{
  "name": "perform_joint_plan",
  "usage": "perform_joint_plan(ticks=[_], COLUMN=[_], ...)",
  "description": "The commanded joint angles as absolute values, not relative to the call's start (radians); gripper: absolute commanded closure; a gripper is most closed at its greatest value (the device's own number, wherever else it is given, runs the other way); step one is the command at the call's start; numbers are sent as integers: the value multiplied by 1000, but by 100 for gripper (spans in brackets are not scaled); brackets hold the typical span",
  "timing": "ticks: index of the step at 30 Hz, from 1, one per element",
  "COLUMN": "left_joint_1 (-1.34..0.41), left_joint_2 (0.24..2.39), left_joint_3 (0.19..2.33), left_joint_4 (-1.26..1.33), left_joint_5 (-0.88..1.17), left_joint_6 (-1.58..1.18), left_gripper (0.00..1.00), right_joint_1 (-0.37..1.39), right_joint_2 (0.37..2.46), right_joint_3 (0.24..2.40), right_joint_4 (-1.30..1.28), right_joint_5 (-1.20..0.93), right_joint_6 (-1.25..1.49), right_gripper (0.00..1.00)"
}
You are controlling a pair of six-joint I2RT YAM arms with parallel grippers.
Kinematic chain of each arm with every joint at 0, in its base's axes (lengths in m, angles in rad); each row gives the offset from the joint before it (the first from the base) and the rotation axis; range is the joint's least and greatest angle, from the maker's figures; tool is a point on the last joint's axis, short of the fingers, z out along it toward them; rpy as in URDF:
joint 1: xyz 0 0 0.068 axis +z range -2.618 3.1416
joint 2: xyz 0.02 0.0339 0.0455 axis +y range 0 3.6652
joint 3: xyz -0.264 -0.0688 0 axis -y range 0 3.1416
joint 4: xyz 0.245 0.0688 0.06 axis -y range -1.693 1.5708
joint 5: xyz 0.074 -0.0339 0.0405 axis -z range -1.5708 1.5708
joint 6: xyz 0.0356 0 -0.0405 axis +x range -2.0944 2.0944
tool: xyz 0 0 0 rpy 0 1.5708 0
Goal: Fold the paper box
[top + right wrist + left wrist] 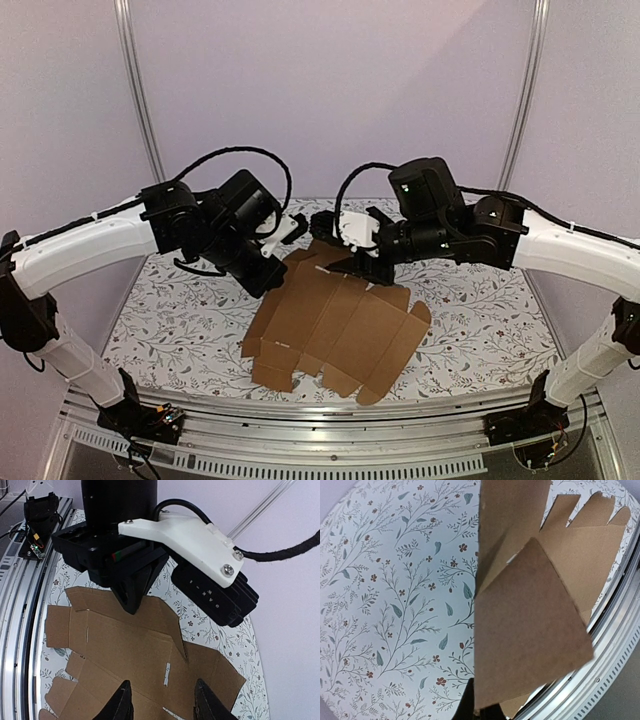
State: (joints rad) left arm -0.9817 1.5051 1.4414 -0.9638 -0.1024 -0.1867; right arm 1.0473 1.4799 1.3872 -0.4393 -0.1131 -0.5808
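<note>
The paper box [335,325] is a brown die-cut cardboard sheet held up at a tilt over mid-table, its tabbed flaps spread toward the front edge. My left gripper [272,275] is shut on the sheet's far-left flap. In the left wrist view that flap [530,625] stands raised and folded, pinched at the jaws [480,711]. My right gripper [358,265] hovers over the sheet's far edge. In the right wrist view its fingers [122,702] stand apart above the creased panel [130,650], with nothing between them. The left gripper [131,592] shows there too, nipping the flap's edge.
A floral tablecloth [180,320] covers the table. An aluminium rail [330,410] runs along the front edge by the arm bases. Metal frame posts [140,90] rise at the back corners. The two wrists are close together over the sheet's far side.
</note>
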Motion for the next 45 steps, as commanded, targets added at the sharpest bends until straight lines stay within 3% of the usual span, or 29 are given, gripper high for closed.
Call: perform_joint_plan(ticks=[1, 12, 18, 23, 27, 31, 35, 38, 39, 45], left_joint_1=[-999, -1002, -1007, -1009, -1009, -1010, -1008, -1005, -1003, -963], left_joint_2=[1501, 1452, 1435, 1430, 1414, 1389, 1345, 1303, 1286, 1124], left_joint_3=[1456, 1417, 1391, 1376, 1362, 1345, 1320, 1294, 1283, 1162], left_joint_4=[-978, -924, -898, -884, -868, -839, -804, -774, -762, -636], left_joint_5=[-101, -9, 40, 48, 47, 50, 22, 3, -23, -64], left_joint_6=[-177, -193, -205, -208, -209, -216, -227, -245, -250, -293], left_gripper=[100, 100, 100, 100, 100, 99, 72, 44, 30, 1], right_joint_1=[1060, 1090, 1095, 1099, 1100, 1104, 1106, 1105, 1106, 1105], right_joint_2=[1519, 1592, 1600, 1602, 1597, 1589, 1565, 1538, 1526, 1474], right_joint_3=[1400, 1410, 1409, 1408, 1406, 1393, 1369, 1352, 1346, 1327], right_joint_4=[-320, -266, -256, -255, -258, -263, -262, -260, -261, -268], right_joint_5=[-62, -53, -48, -45, -43, -39, -28, 11, 36, 169], right_joint_6=[-566, -584, -582, -586, -587, -591, -596, -597, -596, -523], right_gripper=[59, 59, 65, 77, 98, 100, 100, 100, 100, 100])
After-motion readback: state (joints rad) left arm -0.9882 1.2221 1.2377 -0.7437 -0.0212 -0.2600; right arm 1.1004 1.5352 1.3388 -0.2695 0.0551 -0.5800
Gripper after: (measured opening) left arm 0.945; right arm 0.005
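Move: The right hand's open fingers are almost at the box's far raised edge, about 4 cm to its left, 1 cm ahead and 1 cm lower. The left fingertips, still pinching the side flap, are some 13 cm left and 3 cm back of the right hand; the box's middle panel lies roughly 12 cm back, 3 cm left and 8 cm below it. From the left hand that far edge is about 10 cm right, 4 cm ahead and 3 cm higher. Right hand eases 4 cm left and pinches the box's far edge; left then opens, releasing and rising 5 cm. ##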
